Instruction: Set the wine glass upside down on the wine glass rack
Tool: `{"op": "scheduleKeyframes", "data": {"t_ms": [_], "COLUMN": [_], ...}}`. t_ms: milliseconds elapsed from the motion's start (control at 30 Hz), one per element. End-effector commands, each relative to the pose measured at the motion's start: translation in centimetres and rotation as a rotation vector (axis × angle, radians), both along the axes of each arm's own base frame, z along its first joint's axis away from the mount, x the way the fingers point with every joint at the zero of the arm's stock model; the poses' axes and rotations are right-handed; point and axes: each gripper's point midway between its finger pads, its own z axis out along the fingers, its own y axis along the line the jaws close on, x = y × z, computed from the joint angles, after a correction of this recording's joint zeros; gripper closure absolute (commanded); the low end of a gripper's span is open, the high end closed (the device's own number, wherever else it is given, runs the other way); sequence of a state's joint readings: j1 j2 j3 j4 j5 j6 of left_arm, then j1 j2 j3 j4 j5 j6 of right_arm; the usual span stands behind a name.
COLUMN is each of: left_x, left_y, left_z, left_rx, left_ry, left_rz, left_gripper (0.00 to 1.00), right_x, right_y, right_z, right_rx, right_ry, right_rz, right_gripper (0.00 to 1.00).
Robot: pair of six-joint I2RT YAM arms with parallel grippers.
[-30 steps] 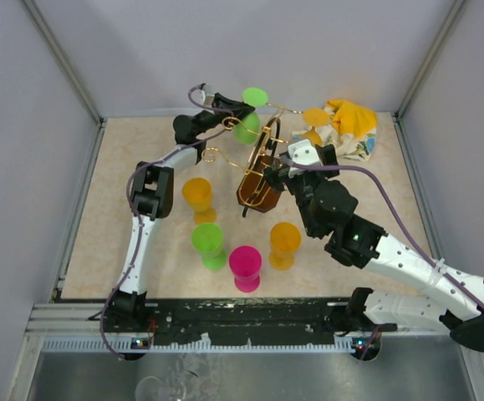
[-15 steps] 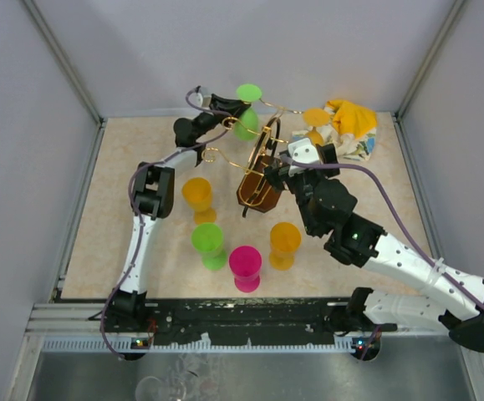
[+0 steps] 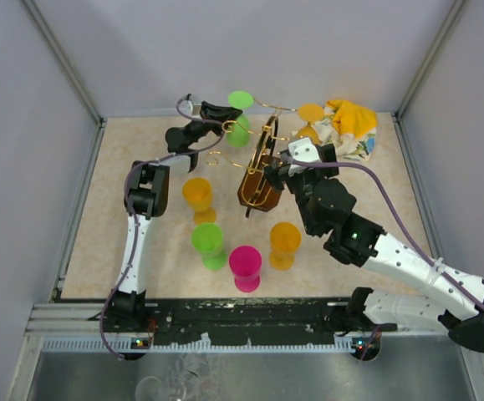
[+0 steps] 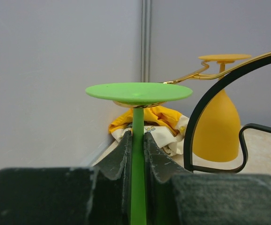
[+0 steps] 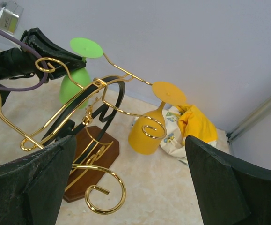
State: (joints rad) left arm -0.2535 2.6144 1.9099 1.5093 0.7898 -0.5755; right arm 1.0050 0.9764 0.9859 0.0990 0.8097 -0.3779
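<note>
My left gripper is shut on the stem of a green wine glass, held upside down with its round foot on top. In the top view this green wine glass is at the back left of the wine glass rack, with the left gripper beside it. A gold arm of the rack curls round by the stem, just under the foot. An orange glass hangs upside down on another arm. My right gripper is open, well above the rack's brown base, holding nothing.
On the table in front of the rack stand an orange glass, a green one, a pink one and another orange one. A yellow and white cloth lies at the back right corner. Grey walls enclose the table.
The left gripper has carried the green glass a little to the left along the rack's arm. The rack and its hanging orange glass shifted slightly. The right arm stayed put.
</note>
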Motion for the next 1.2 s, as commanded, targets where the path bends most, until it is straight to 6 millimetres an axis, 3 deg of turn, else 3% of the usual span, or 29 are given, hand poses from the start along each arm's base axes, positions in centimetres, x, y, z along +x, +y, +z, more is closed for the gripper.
{"op": "scheduleKeyframes", "data": {"t_ms": [0,267,400,733,967,1167], "left_x": [-2.5,-5.0,-5.7,-6.7,-5.7,-5.3], "left_y": [-0.1,-2.7,-2.8,-1.9,1.7,4.8], "left_z": [2.7,2.1,2.5,2.9,3.2,3.8], "left_rx": [0.012,0.086,0.071,0.054,-0.044,-0.04], "left_ry": [-0.114,-0.156,-0.154,-0.145,-0.09,-0.088], "left_rz": [-0.058,-0.133,-0.152,-0.13,-0.08,-0.004], "left_gripper": [1.0,0.99,0.92,0.49,0.35,0.32], "right_x": [0.1,0.3,0.3,0.3,0.1,0.0], "right_y": [-0.2,-0.2,-0.3,-0.1,-0.4,-0.5], "right_z": [1.3,0.8,0.7,0.3,0.2,0.1], "right_rx": [0.046,0.039,0.039,0.048,0.056,0.059], "right_ry": [-0.017,-0.009,-0.004,0.01,0.015,0.019], "right_rz": [-0.004,-0.009,-0.008,0.001,0.0,-0.002], "right_gripper": [0.01,0.01,0.01,0.01,0.01,0.01]}}
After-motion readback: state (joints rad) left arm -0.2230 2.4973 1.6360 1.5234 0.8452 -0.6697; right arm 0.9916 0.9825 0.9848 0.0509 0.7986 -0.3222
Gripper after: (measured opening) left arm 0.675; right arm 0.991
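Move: The left hand still pinches the green glass's stem, with the rack hook the foot is to hang on about 3 cm above the fingertips, neither ahead nor to the side. The hanging orange glass is some 19 cm to the right and 4 cm back; the rack's wooden base is about 8 cm back, 5 cm right and 22 cm lower. From the right hand, that rack hook is roughly 27 cm ahead, 16 cm left and 11 cm lower. Back towards the robot and a little to the right, about 3 cm, the left hand first carries the pinched stem of the upside-down green glass. The fingers then open wide around the stem as the hand eases farther back, and it finally withdraws to the left by almost 4 cm while sinking, the wrist turning some 10 degrees, coming free of the glass. ##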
